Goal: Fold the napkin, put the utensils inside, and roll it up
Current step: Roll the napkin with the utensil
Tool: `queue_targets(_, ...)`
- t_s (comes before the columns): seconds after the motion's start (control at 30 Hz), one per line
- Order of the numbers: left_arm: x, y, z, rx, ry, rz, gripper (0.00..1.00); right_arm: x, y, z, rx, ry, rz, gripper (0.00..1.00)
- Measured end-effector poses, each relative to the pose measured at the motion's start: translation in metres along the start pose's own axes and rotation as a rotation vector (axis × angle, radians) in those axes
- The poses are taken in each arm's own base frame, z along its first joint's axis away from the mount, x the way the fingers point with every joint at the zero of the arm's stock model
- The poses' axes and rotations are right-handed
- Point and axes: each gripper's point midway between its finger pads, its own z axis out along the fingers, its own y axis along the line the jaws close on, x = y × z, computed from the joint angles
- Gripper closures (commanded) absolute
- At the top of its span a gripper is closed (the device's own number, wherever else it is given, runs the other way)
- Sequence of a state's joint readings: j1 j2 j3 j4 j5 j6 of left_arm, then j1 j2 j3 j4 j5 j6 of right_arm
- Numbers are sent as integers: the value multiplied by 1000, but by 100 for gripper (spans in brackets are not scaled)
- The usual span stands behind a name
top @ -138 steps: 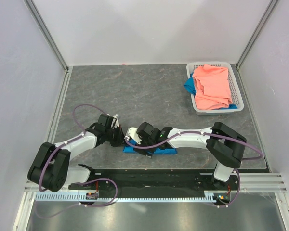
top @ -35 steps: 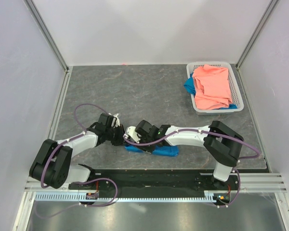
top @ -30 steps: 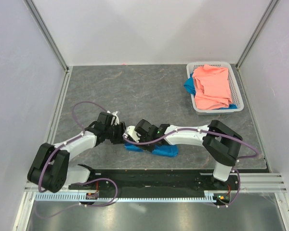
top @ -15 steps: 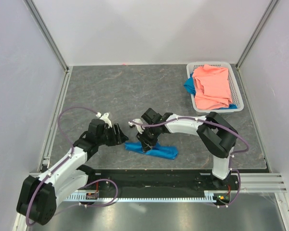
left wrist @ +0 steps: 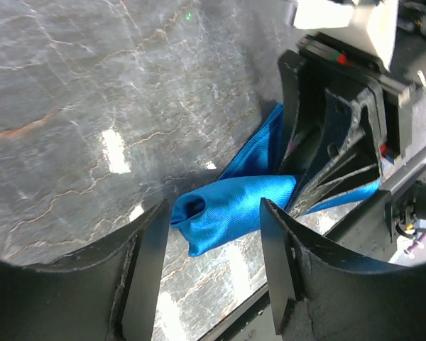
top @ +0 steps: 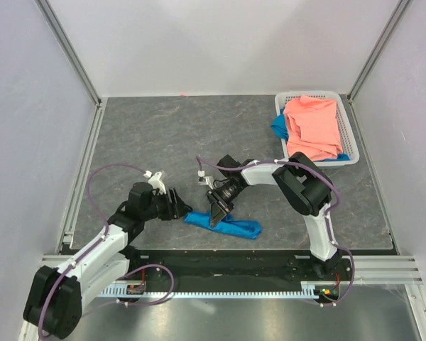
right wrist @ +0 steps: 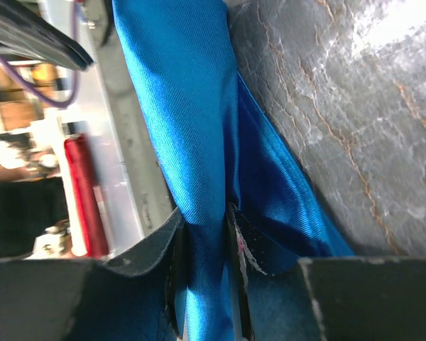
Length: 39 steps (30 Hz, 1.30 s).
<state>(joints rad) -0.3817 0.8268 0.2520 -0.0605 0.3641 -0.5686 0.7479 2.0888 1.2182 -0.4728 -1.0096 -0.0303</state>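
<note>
The napkin [top: 227, 224] is a bright blue roll lying on the table near the front edge. My right gripper [top: 216, 213] points down onto the roll's left part and is shut on a fold of it [right wrist: 207, 263]. In the right wrist view the blue cloth is pinched between both fingers [right wrist: 243, 249]. My left gripper [top: 180, 207] stands open just left of the roll. The roll's open end [left wrist: 220, 213] sits between my left fingertips [left wrist: 150, 249] without being squeezed. The utensils are hidden.
A white basket [top: 349, 135] stands at the back right, holding a salmon-pink cloth [top: 312, 128] with a blue scrap [top: 277, 128] poking out at its left. The black base rail [top: 220, 263] runs right in front of the roll's near side.
My left gripper has released the roll's end, opened and risen a little. My right gripper has turned, now reaching the roll from the far side.
</note>
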Motion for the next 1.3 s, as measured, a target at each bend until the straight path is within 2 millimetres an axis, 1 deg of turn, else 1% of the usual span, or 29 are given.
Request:
queue_targets(0.07, 4, 0, 3, 9, 14, -5, 43, 0, 0, 0, -39, 2, 27, 67)
queue_targets(0.17, 9, 0, 6, 25, 37, -12, 48, 0, 0, 0, -82, 3, 58, 67)
queue_targets(0.23, 11, 0, 9, 34, 44, -15, 54, 0, 0, 0, -93, 5, 70, 66)
queue_targets(0.27, 12, 0, 10, 36, 50, -19, 57, 0, 0, 0, -97, 6, 75, 66)
queue_targets(0.3, 13, 2, 11, 35, 56, -24, 67, 0, 0, 0, -97, 7, 77, 65)
queue_targets(0.37, 18, 4, 14, 28, 73, -40, 76, -1, 0, 0, -95, 8, 81, 63)
queue_targets(0.4, 19, 5, 15, 25, 80, -50, 83, -2, 0, 0, -92, 8, 82, 60)
queue_targets(0.47, 21, 7, 17, 22, 89, -59, 87, -4, 0, -1, -84, 8, 86, 55)
queue_targets(0.5, 22, 7, 17, 20, 94, -63, 92, -4, 1, -1, -82, 8, 88, 46)
queue_targets(0.57, 24, 9, 18, 13, 103, -69, 98, -6, 2, -4, -68, 8, 95, 36)
queue_targets(0.6, 25, 10, 19, 10, 107, -72, 98, -8, 6, -6, -60, 3, 88, 32)
queue_targets(0.7, 26, 13, 19, -9, 117, -79, 98, -19, 5, -18, 57, -32, 25, 28)
queue_targets(0.77, 24, 13, 20, -23, 128, -85, 98, -30, 5, -31, 152, -76, -35, 27)
queue_targets(0.87, 21, 15, 22, -57, 150, -100, 98, -43, 12, -55, 291, -165, -139, 26)
queue_targets(0.97, 20, 16, 24, -83, 183, -117, 98, -47, 18, -70, 415, -233, -239, 24)
queue_targets(1.0, 20, 16, 25, -92, 197, -125, 98, -46, 20, -71, 465, -244, -278, 23)
queue_targets(1.03, 19, 16, 26, -102, 210, -134, 98, -43, 24, -68, 512, -245, -322, 23)
queue_targets(1.07, 19, 17, 27, -109, 220, -142, 98, -38, 28, -61, 566, -236, -380, 23)
queue_targets(1.1, 18, 17, 27, -114, 227, -148, 98, -36, 30, -55, 587, -226, -410, 22)
queue_targets(1.2, 17, 19, 29, -130, 255, -169, 98, -22, 41, -28, 671, -174, -545, 22)
queue_targets(1.3, 17, 18, 30, -129, 270, -179, 98, -15, 38, -20, 745, -141, -608, 23)
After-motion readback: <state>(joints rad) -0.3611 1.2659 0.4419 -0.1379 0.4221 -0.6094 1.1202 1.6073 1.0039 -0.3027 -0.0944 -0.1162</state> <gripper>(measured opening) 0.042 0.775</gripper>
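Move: The rolled napkin's left end, the left hand's target, lies about 1 cm back, 2 cm right and 4 cm below it. From the left hand, the right gripper stands some 10 cm right and 3 cm back, and the roll's far end about 22 cm right and 6 cm back. The right hand already grips the roll, whose middle is about 3 cm right, 2 cm back and 1 cm below its hand point; a loose napkin flap lies roughly 2 cm right and 1 cm ahead. Down by nearly 4 cm onto the napkin roll's left end goes the left hand, shutting its open fingers to pinch the cloth and then tipping some 20 degrees further down. The right hand, after a slight last turn, opens and lets go of the roll, loops up and forward about 5 cm, then swings back above it, its fingers turning from pointing towards the base to pointing down, wide open. ##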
